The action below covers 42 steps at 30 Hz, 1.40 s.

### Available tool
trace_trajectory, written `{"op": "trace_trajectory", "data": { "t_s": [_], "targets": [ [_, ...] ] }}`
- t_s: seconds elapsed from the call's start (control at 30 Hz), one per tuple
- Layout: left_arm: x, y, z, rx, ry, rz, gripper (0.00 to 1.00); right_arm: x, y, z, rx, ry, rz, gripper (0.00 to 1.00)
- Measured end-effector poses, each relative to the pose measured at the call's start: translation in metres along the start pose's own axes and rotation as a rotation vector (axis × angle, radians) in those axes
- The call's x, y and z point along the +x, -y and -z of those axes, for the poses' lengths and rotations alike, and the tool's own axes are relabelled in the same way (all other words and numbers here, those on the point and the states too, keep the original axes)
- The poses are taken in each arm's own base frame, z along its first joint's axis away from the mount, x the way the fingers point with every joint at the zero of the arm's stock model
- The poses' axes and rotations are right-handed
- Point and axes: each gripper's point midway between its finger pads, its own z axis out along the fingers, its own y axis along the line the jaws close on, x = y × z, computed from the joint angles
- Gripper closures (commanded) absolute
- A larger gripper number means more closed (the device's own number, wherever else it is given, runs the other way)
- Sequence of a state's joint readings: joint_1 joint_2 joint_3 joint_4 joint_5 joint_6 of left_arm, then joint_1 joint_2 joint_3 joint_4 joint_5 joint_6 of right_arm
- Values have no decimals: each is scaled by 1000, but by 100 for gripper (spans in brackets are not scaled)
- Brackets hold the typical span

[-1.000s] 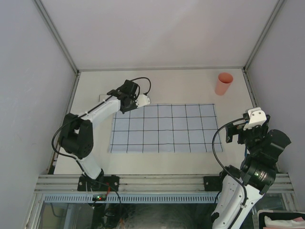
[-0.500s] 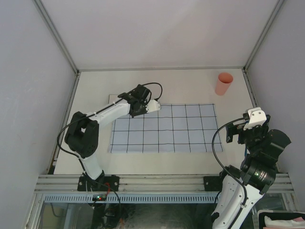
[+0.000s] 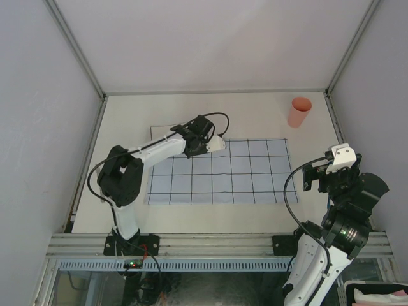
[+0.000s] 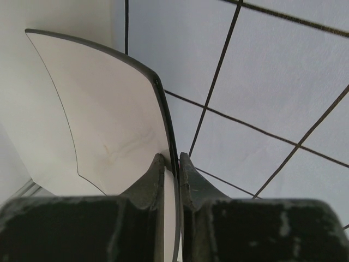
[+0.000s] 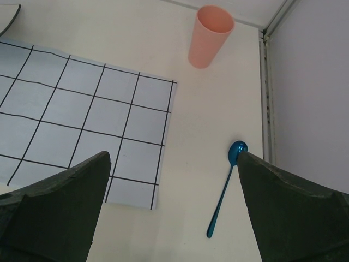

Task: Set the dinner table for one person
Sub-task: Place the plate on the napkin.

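Note:
A white plate [image 4: 109,109] with a dark rim stands on edge between the fingers of my left gripper [image 4: 170,157], which is shut on its rim. In the top view that gripper [image 3: 218,144] reaches over the back edge of the light-blue grid cloth [image 3: 223,172], and the plate [image 3: 164,132] trails to its left, partly hidden by the arm. My right gripper [image 5: 173,154] hangs open and empty above the dinner table [image 3: 255,115] near the cloth's right edge. A blue spoon [image 5: 224,188] lies on the table beside its right finger.
A pink cup [image 3: 299,111] stands upright at the back right corner, also in the right wrist view [image 5: 210,35]. Grey rails [image 3: 217,244] and pale walls close in the table on all sides.
My left arm has swung to the right with the plate, from the table's back left to over the cloth's back edge. The right arm has not moved.

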<state>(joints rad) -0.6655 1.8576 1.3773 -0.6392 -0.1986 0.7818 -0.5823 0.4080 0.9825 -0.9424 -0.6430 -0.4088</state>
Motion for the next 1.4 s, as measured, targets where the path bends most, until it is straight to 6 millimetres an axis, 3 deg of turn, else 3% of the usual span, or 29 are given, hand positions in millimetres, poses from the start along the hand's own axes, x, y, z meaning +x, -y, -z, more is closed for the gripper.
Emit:
{"op": "trace_trajectory", "data": {
  "t_s": [0.27, 0.73, 1.4],
  "targets": [
    [-26, -2, 1, -4, 35, -12, 100, 6, 1, -2, 1, -15, -10, 0],
    [-63, 14, 3, 21, 82, -44, 100, 9, 2, -4, 5, -23, -10, 0],
    [-98, 59, 16, 63, 124, -122, 100, 13, 2, -5, 2, -29, -15, 0]
  ]
}}
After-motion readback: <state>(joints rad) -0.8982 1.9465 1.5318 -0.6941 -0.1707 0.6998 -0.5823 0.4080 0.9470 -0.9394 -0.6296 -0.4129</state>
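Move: I already hold the plate pinched by its right-hand rim in my left fingers, its middle some 8 cm to my left and 4 cm ahead. The middle of the napkin, where it is going, lies about 13 cm to the right, 6 cm back and roughly 7 cm below. The pink cup stands about 44 cm to the right and 14 cm ahead. From my right hand the napkin's middle is some 31 cm left, 12 cm ahead and 28 cm below. Keeping my pinch on the rim, I carry the plate to the right over the napkin, about 10 cm at near-constant height; from halfway on, my left hand also draws back some 4 cm, bringing the plate in from the napkin's far edge towards its middle. The wrist turns about 10 degrees clockwise on the way. ##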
